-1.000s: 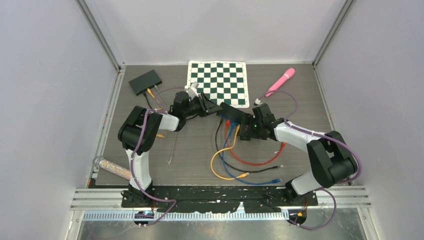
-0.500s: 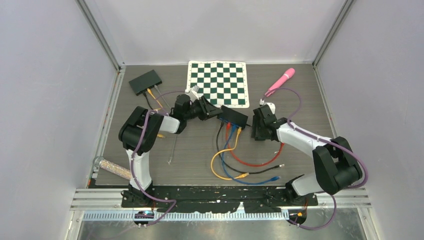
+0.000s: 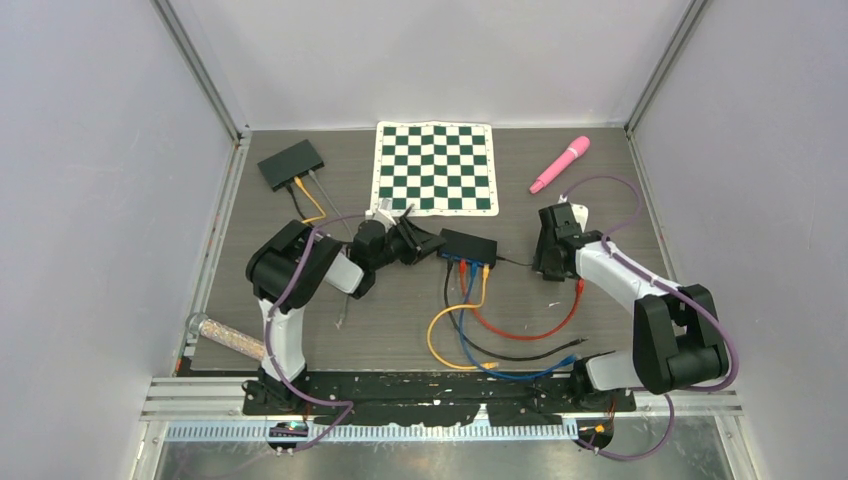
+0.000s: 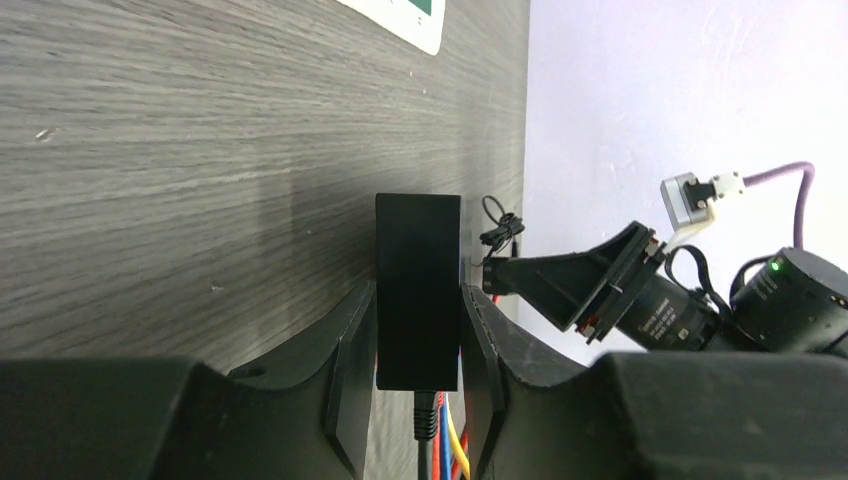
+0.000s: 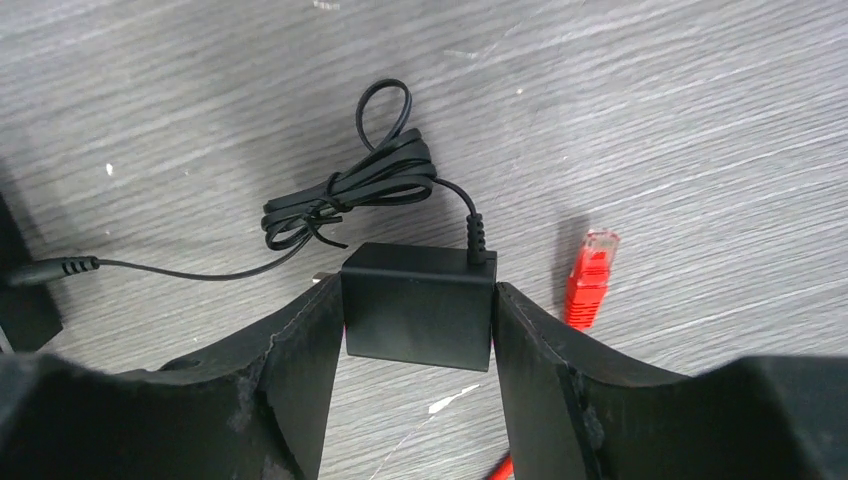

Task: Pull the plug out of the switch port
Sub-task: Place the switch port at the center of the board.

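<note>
The black switch (image 3: pixel 470 245) lies mid-table, and my left gripper (image 3: pixel 432 243) is shut on its left end. In the left wrist view both pads press its sides (image 4: pixel 418 250). A black plug (image 4: pixel 427 415) sits in its near face beside red, blue and yellow cables. To the right, my right gripper (image 3: pixel 550 262) is shut on a black power adapter (image 5: pixel 420 275), pads against both sides. The adapter's thin lead, with a bundled coil (image 5: pixel 350 190), ends in a small plug (image 5: pixel 50 268) that meets the switch's edge (image 5: pixel 15 300).
A loose red plug (image 5: pixel 590 275) lies just right of the adapter. Yellow, blue, black and red cables loop toward the front (image 3: pixel 490 340). At the back sit a chessboard mat (image 3: pixel 435 167), a pink wand (image 3: pixel 560 164) and a second black box (image 3: pixel 291 163). A clear tube (image 3: pixel 225 337) lies front left.
My right gripper has drawn away to the right of the switch and closed on the adapter. The left gripper and switch have shifted slightly toward the front, dragging the cables.
</note>
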Motion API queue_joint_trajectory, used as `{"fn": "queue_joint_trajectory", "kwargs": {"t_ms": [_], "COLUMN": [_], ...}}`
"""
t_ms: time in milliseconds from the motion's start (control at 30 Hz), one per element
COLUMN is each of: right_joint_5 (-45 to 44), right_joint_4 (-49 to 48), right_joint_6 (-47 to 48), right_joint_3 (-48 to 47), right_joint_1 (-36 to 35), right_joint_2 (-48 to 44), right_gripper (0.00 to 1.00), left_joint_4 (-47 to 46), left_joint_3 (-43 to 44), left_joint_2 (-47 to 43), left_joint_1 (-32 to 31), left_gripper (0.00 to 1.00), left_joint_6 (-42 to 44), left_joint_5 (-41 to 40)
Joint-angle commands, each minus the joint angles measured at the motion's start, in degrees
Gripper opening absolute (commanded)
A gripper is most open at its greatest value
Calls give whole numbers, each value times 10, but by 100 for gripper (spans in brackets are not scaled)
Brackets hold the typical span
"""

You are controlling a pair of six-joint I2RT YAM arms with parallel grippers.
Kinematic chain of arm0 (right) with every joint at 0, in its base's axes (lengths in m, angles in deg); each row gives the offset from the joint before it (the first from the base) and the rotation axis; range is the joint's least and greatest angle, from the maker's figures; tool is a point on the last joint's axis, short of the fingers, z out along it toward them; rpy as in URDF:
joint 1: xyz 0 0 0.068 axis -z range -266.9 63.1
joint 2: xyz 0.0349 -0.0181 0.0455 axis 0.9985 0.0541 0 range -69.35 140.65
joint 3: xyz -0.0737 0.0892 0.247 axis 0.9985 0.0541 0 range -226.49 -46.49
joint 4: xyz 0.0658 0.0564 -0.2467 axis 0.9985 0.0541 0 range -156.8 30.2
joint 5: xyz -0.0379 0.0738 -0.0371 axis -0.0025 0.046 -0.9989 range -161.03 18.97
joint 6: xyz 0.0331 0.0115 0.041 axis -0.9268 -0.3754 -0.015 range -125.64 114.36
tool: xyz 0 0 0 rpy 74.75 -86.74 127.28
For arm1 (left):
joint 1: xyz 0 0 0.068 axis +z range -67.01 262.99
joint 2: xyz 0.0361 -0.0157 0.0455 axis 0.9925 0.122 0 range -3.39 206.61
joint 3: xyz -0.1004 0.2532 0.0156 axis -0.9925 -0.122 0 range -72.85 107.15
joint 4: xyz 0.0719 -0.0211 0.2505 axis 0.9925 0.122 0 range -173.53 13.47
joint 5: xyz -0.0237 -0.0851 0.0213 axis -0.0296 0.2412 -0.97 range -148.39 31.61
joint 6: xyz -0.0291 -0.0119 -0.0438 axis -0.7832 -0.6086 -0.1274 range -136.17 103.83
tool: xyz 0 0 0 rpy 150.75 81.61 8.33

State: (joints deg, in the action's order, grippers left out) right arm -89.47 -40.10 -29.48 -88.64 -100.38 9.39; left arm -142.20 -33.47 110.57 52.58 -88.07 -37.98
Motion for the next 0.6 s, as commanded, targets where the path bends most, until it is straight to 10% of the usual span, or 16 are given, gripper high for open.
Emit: {"fn": "queue_joint_trajectory", "kwargs": {"t_ms": [0,567], "right_joint_5": [-51,88], "right_joint_4": [13,-21], "right_joint_6": [22,19], "right_joint_3": [-43,-53], "right_joint_1": [14,42], "right_joint_2": [-6,28], "right_gripper": [62,87], "left_joint_4": [-106,-59], "left_joint_3": [-4,-57], "left_joint_2": [20,-40], "left_joint_1": [-22,-60], "left_gripper": [0,13], "left_joint_6": [-51,-22], "left_joint_5": [-65,-158]}}
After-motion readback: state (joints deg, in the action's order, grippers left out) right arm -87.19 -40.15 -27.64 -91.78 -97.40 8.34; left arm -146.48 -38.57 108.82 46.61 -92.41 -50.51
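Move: The power adapter is still between the right fingertips, its middle about 1 cm below the hand point. Its cable bundle lies some 4 cm ahead and 2 cm left, and the red plug about 7 cm right and 3 cm back. The switch port's middle is roughly 17 cm left of this hand and 4 cm ahead. The left hand holds the switch port, its middle some 5 cm right and 1 cm back; the chessboard is about 16 cm ahead and 2 cm left. The power adapter is let go as the right fingers open wide on both sides of it; this hand rises 2 to 3 cm and eases forward about 2 cm, swaying right and then back left. The switch port stays pinched by its left end while the left hand draws it back towards the base about 1.5 cm, turning counter-clockwise some 5 degrees. ##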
